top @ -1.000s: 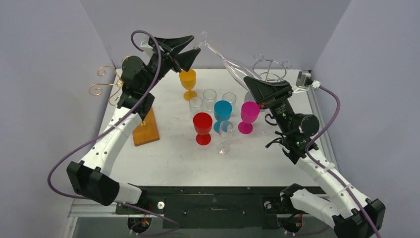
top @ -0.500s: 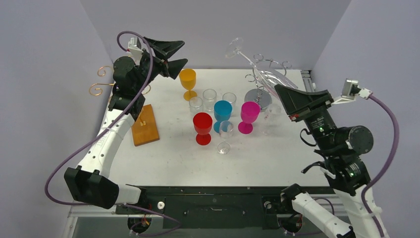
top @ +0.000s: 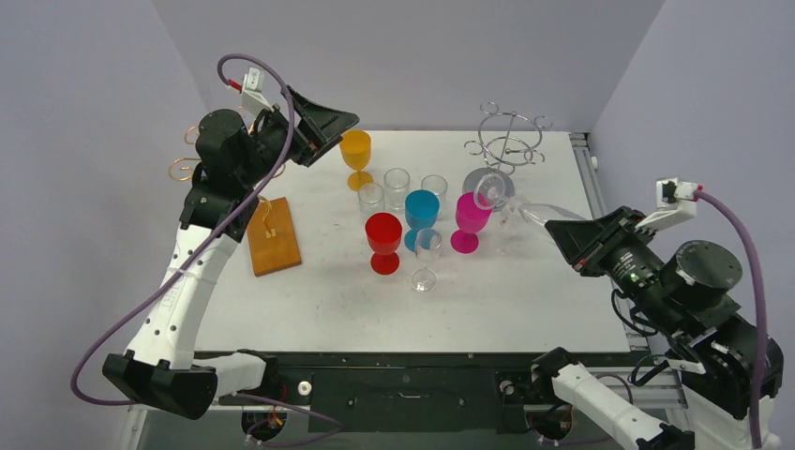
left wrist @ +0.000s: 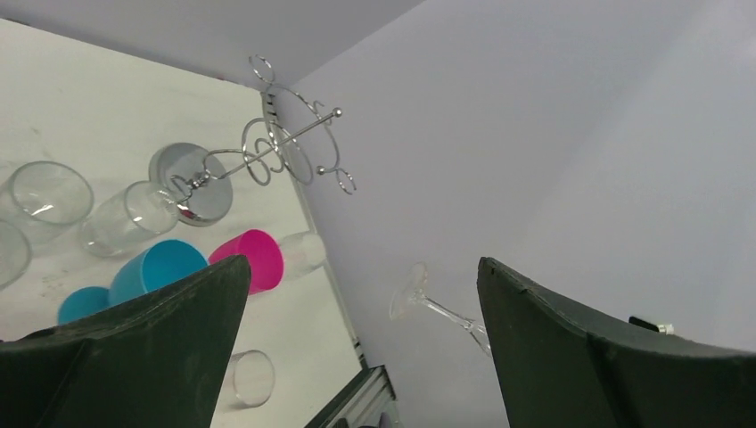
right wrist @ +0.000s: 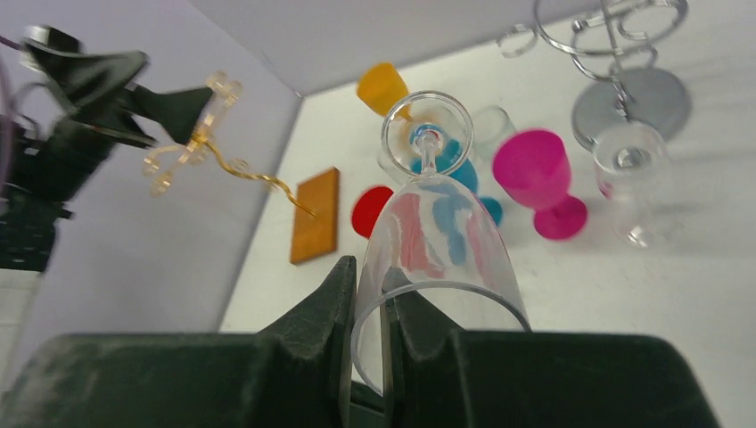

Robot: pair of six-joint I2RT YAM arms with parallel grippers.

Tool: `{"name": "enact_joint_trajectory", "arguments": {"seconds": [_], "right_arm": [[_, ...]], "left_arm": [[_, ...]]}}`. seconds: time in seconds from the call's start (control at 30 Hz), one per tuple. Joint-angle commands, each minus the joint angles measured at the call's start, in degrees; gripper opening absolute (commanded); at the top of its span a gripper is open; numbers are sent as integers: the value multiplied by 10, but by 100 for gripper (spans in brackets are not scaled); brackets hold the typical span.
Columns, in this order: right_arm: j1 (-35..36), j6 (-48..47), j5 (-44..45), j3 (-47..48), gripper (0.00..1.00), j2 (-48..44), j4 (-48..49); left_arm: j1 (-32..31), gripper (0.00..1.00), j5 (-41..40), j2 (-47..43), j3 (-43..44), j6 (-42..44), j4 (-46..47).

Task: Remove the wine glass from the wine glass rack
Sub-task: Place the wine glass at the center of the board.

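A clear wine glass [top: 525, 208] lies tilted in the air right of the cups, foot toward the table's middle. My right gripper [top: 565, 234] is shut on its rim; in the right wrist view one finger is inside the bowl [right wrist: 441, 236] and one outside, gripper [right wrist: 371, 281]. The silver wire wine glass rack [top: 509, 139] stands bare at the back right, apart from the glass. My left gripper [top: 339, 125] hangs open high at the back left, holding nothing. In the left wrist view its gripper [left wrist: 361, 272] frames the distant glass foot [left wrist: 408, 292].
A gold wire rack [top: 186, 155] on a wooden base [top: 273, 234] stands at the left, partly behind the left arm. Orange [top: 355, 155], red [top: 383, 239], blue [top: 422, 214] and magenta [top: 472, 220] goblets and several clear glasses [top: 397, 183] crowd the middle.
The right arm has drawn back to the near right and lowered the glass. The left gripper has let go of the glass foot, opened wide and pulled back to the left.
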Motion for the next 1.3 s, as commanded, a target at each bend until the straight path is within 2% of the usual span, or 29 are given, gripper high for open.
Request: {"name": "enact_joint_trajectory", "arguments": {"seconds": [0.0,0.23,0.4,0.43,0.63,0.97,1.27], "right_arm": [[-3,-26,21,9,0,46,-140],[1,-46,-17,-58,0,91,-160],[32,-48,15,-101,0,126,-160],[40,-44,36,-106,0,103,-156],[89,-34,95,-132,0,193,-119],[91,-49,86,-134,0,298,-50],[93,-69,70,-101,0,370,-51]], "left_arm": [[-5,96,-16,-37,35,118,-81],[-9,96,-22,-69,18,172,-131],[-17,96,-16,-82,1,189,-143],[-19,96,-20,-83,1,193,-147],[-30,96,-35,-92,-4,225,-172],[-32,96,-47,-105,-3,248,-189],[-33,96,-46,-105,-7,250,-191]]}}
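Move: I hold the wine glass by its rim in my right hand. The open spot it is going to on the board is some 16 cm ahead, 9 cm left and about 45 cm below that hand. The clear standing glass is roughly 11 cm left of the spot and level with it; the pink goblet stands some 9 cm beyond it and the blue goblet about 10 cm beyond and 13 cm left of it. From my empty left hand the spot lies about 29 cm right, 4 cm back and 46 cm below. With my right fingers shut on the rim, I bring the wine glass down about 25 cm towards the open board: first nearly straight down, then also forward and left. On the way I tip and roll the wrist so that the fingers, nearly level before, point steeply down. My open left hand draws back some 6 cm, sinks 4 cm and rolls about 20 degrees. ##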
